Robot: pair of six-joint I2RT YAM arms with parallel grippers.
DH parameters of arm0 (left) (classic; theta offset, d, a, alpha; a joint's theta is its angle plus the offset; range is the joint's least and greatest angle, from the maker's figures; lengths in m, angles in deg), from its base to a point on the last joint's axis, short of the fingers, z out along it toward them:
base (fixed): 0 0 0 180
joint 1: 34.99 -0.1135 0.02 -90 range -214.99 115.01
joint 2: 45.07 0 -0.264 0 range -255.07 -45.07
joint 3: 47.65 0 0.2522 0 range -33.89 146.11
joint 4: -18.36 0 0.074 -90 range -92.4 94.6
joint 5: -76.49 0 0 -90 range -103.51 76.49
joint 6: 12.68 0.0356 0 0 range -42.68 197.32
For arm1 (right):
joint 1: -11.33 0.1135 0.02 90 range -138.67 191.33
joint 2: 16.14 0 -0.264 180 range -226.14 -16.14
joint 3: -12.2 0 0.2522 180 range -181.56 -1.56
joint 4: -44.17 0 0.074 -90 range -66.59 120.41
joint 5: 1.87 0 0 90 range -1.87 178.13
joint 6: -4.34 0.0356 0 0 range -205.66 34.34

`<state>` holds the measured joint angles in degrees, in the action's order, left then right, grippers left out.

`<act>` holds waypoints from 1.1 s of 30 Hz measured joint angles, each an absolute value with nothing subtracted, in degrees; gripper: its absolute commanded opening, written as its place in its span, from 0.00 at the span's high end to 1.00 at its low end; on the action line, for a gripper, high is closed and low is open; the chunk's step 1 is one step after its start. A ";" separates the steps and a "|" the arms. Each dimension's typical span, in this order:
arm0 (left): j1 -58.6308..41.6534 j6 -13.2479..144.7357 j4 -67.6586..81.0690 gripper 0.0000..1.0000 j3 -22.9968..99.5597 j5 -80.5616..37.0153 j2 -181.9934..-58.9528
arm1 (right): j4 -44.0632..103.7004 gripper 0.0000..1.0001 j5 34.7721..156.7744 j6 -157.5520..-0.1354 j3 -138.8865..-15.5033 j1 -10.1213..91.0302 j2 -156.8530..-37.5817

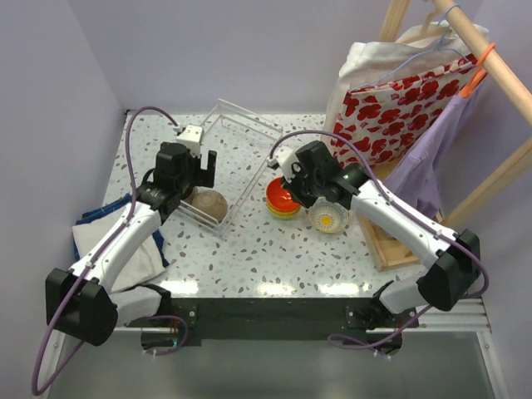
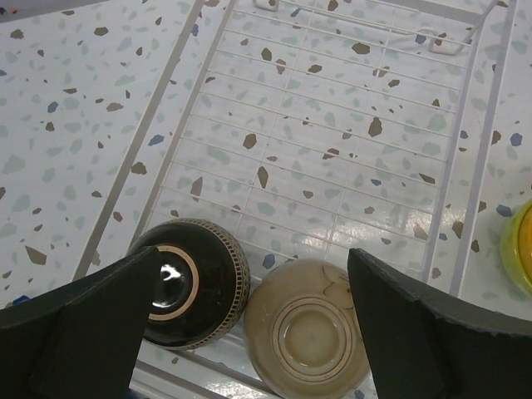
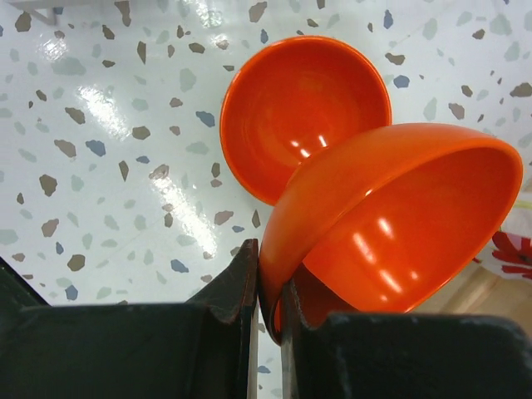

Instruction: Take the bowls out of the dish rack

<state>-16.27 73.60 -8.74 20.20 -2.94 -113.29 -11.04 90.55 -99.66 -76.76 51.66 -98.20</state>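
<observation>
The white wire dish rack (image 1: 241, 125) lies at the table's back middle. In the left wrist view its floor (image 2: 332, 125) holds a dark brown bowl (image 2: 195, 283) and a tan bowl (image 2: 307, 341), both upside down at the near end. My left gripper (image 2: 253, 258) hangs open above the two bowls, one finger over each side. The right gripper (image 3: 268, 287) is shut on the rim of a tilted orange-red bowl (image 3: 399, 216), just over another orange-red bowl (image 3: 303, 108) that tops a stack (image 1: 281, 201) right of the rack. A cream patterned bowl (image 1: 328, 219) sits beside the stack.
A wooden clothes rack (image 1: 490, 58) with hanging garments and a red-flowered bag (image 1: 399, 104) fills the right side, its base (image 1: 386, 241) on the table. Blue and white cloths (image 1: 100, 224) lie at the left edge. A lime-green rim (image 2: 519, 249) shows right of the rack.
</observation>
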 measured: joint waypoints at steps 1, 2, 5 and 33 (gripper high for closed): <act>-16.16 73.77 -8.72 0.00 20.15 -2.40 -113.29 | -11.61 1.00 90.46 -99.90 -78.11 52.12 -100.06; -16.07 73.97 -8.59 0.00 20.02 -1.74 -113.29 | -12.48 0.99 90.29 -100.12 -79.56 52.65 -101.83; -15.68 74.17 -8.44 0.00 19.63 0.29 -113.29 | -14.80 0.98 89.08 -100.71 -83.34 54.13 -106.94; -15.46 75.04 -8.44 0.00 19.61 12.57 -112.64 | -22.67 0.33 75.90 -100.12 -93.24 60.56 -121.69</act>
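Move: The right hand holds an orange bowl by its rim; the bowl stack it is bound for lies about 6 cm ahead, 5 cm left and 11 cm below, the daisy plate level with the hand, some 8 cm right and 14 cm down. From the empty left hand the black bowl is roughly 4 cm left and 13 cm below, the beige bowl about 4 cm back, 5 cm right and equally low. The right hand carries the orange bowl down about 7 cm and some 4 cm left onto the stack, tipping its fingers some 20 degrees steeper, then spreads them to let go of the rim and begins to ease up. The left hand, fingers still wide open, shifts about 4 cm left over the black bowl, turning slightly counter-clockwise, and waits. ##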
